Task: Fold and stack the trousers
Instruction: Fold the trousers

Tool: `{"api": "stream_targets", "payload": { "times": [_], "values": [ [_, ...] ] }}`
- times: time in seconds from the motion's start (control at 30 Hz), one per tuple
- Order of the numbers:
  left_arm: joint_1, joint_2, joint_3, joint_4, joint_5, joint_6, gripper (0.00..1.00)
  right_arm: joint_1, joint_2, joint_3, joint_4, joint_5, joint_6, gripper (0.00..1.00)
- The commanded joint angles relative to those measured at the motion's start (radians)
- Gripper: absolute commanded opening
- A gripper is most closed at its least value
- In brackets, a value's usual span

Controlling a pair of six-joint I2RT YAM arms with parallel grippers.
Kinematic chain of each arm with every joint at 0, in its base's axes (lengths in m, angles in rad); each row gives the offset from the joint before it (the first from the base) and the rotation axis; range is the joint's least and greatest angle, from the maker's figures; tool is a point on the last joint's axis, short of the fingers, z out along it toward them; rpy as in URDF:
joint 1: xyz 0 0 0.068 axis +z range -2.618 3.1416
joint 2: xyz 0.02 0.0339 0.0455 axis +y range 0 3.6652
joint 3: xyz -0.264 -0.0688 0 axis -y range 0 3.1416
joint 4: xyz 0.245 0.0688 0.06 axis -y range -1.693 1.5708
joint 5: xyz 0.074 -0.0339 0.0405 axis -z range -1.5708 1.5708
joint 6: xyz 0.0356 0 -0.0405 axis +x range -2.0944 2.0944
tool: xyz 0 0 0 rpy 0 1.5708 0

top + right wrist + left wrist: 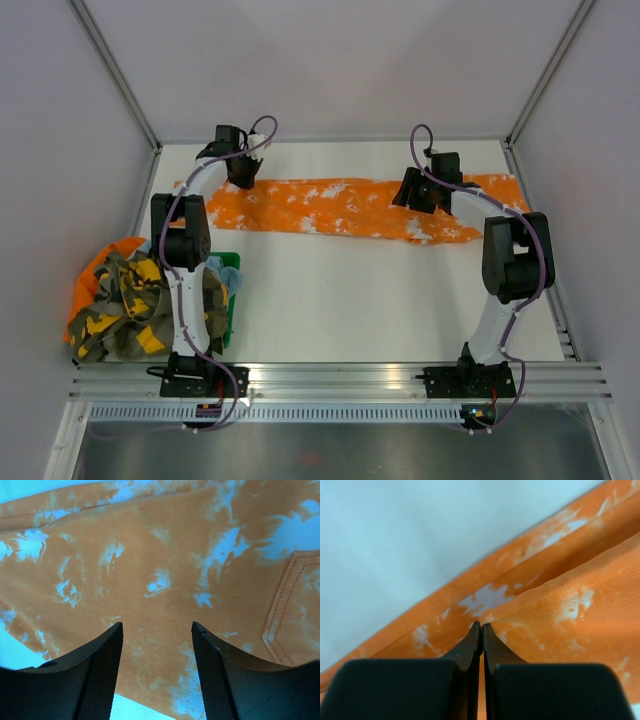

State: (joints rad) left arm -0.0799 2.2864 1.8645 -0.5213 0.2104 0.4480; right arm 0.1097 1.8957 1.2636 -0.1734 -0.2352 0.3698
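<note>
The orange trousers (330, 208), splotched with white, lie stretched out flat in a long band across the far part of the table. My left gripper (242, 178) is at their left end, low on the cloth. In the left wrist view its fingertips (481, 625) are pressed together on the raised edge of the upper layer of the trousers (560, 610). My right gripper (415, 195) hovers over the right part. In the right wrist view it stands open (157, 627) just above the trousers (165, 555), with a stitched pocket (285, 610) to its right.
A heap of camouflage clothing (130, 300) with some orange cloth (90, 280) lies at the near left, over a green bin (230, 310) with a light blue cloth (228, 272). Grey walls enclose the table. An aluminium rail (340, 380) runs along the near edge.
</note>
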Motion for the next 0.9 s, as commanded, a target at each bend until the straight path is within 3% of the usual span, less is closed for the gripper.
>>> {"api": "stream_targets", "payload": {
  "times": [0.0, 0.47, 0.5, 0.6, 0.63, 0.7, 0.87],
  "values": [
    [0.009, -0.096, 0.004, 0.153, -0.025, -0.028, 0.02, 0.005, 0.002, -0.004, 0.018, 0.004, -0.008, 0.64],
    [0.011, 0.010, 0.024, 0.198, -0.068, -0.072, 0.05, 0.005, 0.019, -0.010, 0.026, 0.020, -0.006, 0.64],
    [0.009, 0.016, 0.033, 0.201, -0.095, -0.087, 0.15, 0.005, 0.017, -0.010, 0.028, 0.023, -0.006, 0.64],
    [0.011, 0.018, 0.044, 0.202, -0.138, -0.153, 0.80, 0.004, 0.025, -0.009, 0.034, 0.030, -0.005, 0.64],
    [0.011, 0.013, 0.048, 0.204, -0.152, -0.175, 0.89, 0.005, 0.029, -0.007, 0.035, 0.030, -0.002, 0.64],
    [0.012, -0.001, 0.076, 0.196, -0.205, -0.272, 0.98, 0.007, 0.031, -0.003, 0.041, 0.024, 0.007, 0.64],
    [0.029, -0.073, 0.108, 0.064, -0.295, -0.533, 0.98, 0.005, 0.037, 0.019, 0.051, 0.016, 0.032, 0.64]
  ]
}}
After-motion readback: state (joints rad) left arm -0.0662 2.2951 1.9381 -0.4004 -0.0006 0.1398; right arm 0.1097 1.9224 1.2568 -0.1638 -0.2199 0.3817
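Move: The left hand already pinches the far edge of the trousers' upper layer; the under layer's far edge lies about 4 cm ahead of this hand and 3 below. The trousers' left end is some 15 cm to its left and 4 cm back, their near edge about 12 cm straight back. From the right hand, hovering open over the trousers, that under-layer edge spot lies roughly 37 cm left, 6 ahead and 5 below. Left hand draws the pinched edge forward and up some 3 cm, lowers, opens, then rises, turning counter-clockwise. ##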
